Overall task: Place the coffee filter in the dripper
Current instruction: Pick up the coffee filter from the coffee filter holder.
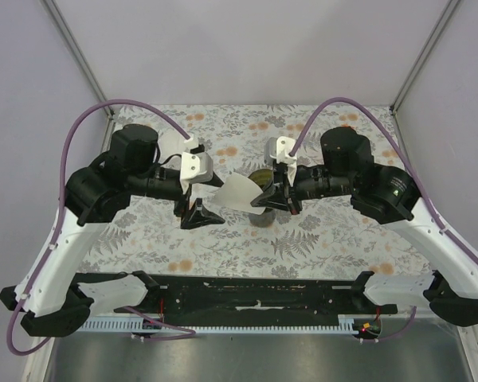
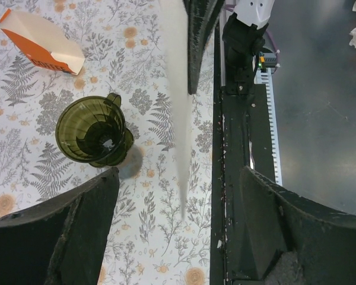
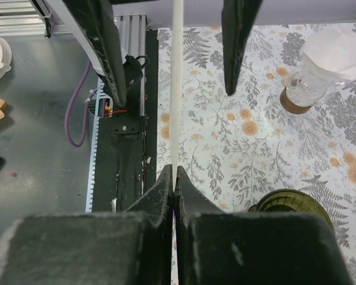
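The coffee filter (image 1: 237, 191) is a flat white paper fan held in the air over the middle of the table. My right gripper (image 3: 175, 178) is shut on its right edge, and the paper (image 3: 177, 89) runs edge-on away from the pads. The dripper (image 2: 94, 130), dark olive-green with a small handle, stands upright on a clear glass vessel on the floral cloth, just below and behind the right gripper (image 1: 264, 197). My left gripper (image 1: 201, 213) is open at the filter's left end. In the left wrist view the paper (image 2: 178, 119) hangs in line between its wide-spread fingers (image 2: 77, 231), touching neither.
An orange and pale packet (image 2: 41, 41) lies on the cloth beyond the dripper. A clear glass jar with a brown band (image 3: 305, 89), white paper at its mouth, stands at the far left. The black mounting rail (image 1: 255, 294) runs along the near table edge.
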`<state>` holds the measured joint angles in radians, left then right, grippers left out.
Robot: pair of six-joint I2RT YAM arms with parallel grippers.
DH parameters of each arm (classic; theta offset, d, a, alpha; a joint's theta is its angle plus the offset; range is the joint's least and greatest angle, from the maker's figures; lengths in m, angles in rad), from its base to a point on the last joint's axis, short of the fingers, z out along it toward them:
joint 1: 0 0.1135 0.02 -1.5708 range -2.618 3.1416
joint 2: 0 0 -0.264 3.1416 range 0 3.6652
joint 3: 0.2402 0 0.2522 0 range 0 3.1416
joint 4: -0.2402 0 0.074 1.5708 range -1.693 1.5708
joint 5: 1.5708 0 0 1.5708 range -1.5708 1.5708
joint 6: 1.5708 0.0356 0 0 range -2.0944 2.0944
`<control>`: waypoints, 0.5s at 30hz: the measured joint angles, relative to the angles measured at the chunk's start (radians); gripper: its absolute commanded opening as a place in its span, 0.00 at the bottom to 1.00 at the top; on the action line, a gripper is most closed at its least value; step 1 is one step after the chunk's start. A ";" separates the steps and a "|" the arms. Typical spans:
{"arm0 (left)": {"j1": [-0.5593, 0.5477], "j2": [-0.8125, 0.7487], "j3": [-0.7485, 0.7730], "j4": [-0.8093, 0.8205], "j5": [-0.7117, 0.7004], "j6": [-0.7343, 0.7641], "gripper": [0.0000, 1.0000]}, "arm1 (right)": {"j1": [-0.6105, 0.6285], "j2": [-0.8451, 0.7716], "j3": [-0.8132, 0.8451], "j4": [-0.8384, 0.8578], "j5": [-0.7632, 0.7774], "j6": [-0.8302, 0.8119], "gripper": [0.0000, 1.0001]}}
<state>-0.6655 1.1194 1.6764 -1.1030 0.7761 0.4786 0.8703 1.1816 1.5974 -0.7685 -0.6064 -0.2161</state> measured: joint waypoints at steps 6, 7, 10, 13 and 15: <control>-0.009 0.014 -0.021 0.041 -0.004 -0.046 0.03 | 0.018 0.029 0.022 0.000 -0.010 -0.010 0.09; -0.011 0.014 -0.026 0.044 0.002 -0.048 0.02 | 0.018 0.033 0.023 0.000 -0.010 -0.012 0.20; -0.018 0.014 -0.037 0.050 0.022 -0.060 0.02 | 0.018 0.035 0.023 -0.003 -0.010 -0.014 0.46; -0.018 0.011 -0.039 0.058 0.033 -0.070 0.02 | 0.018 0.016 0.015 -0.003 0.005 -0.031 0.54; -0.018 0.000 -0.043 0.066 0.037 -0.072 0.02 | 0.018 -0.032 -0.018 -0.007 0.028 -0.046 0.52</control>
<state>-0.6830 1.1191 1.6333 -1.0374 0.8131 0.4065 0.8879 1.1492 1.5791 -0.7757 -0.5785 -0.2623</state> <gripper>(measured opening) 0.028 0.527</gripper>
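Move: The coffee filter, gripped in the right fingers, has its middle about 5 cm to the right and 1 cm ahead of the open left hand, level with it, and about 6 cm left and 1 cm ahead of the right hand. From the left hand, the green dripper stands roughly 12 cm ahead, 12 cm right and 22 cm below; the glass filter holder some 25 cm ahead, 11 cm left and 25 cm below. Left hand eases about 1 cm right, pinching the filter's free edge; then the right fingers open, releasing it. ##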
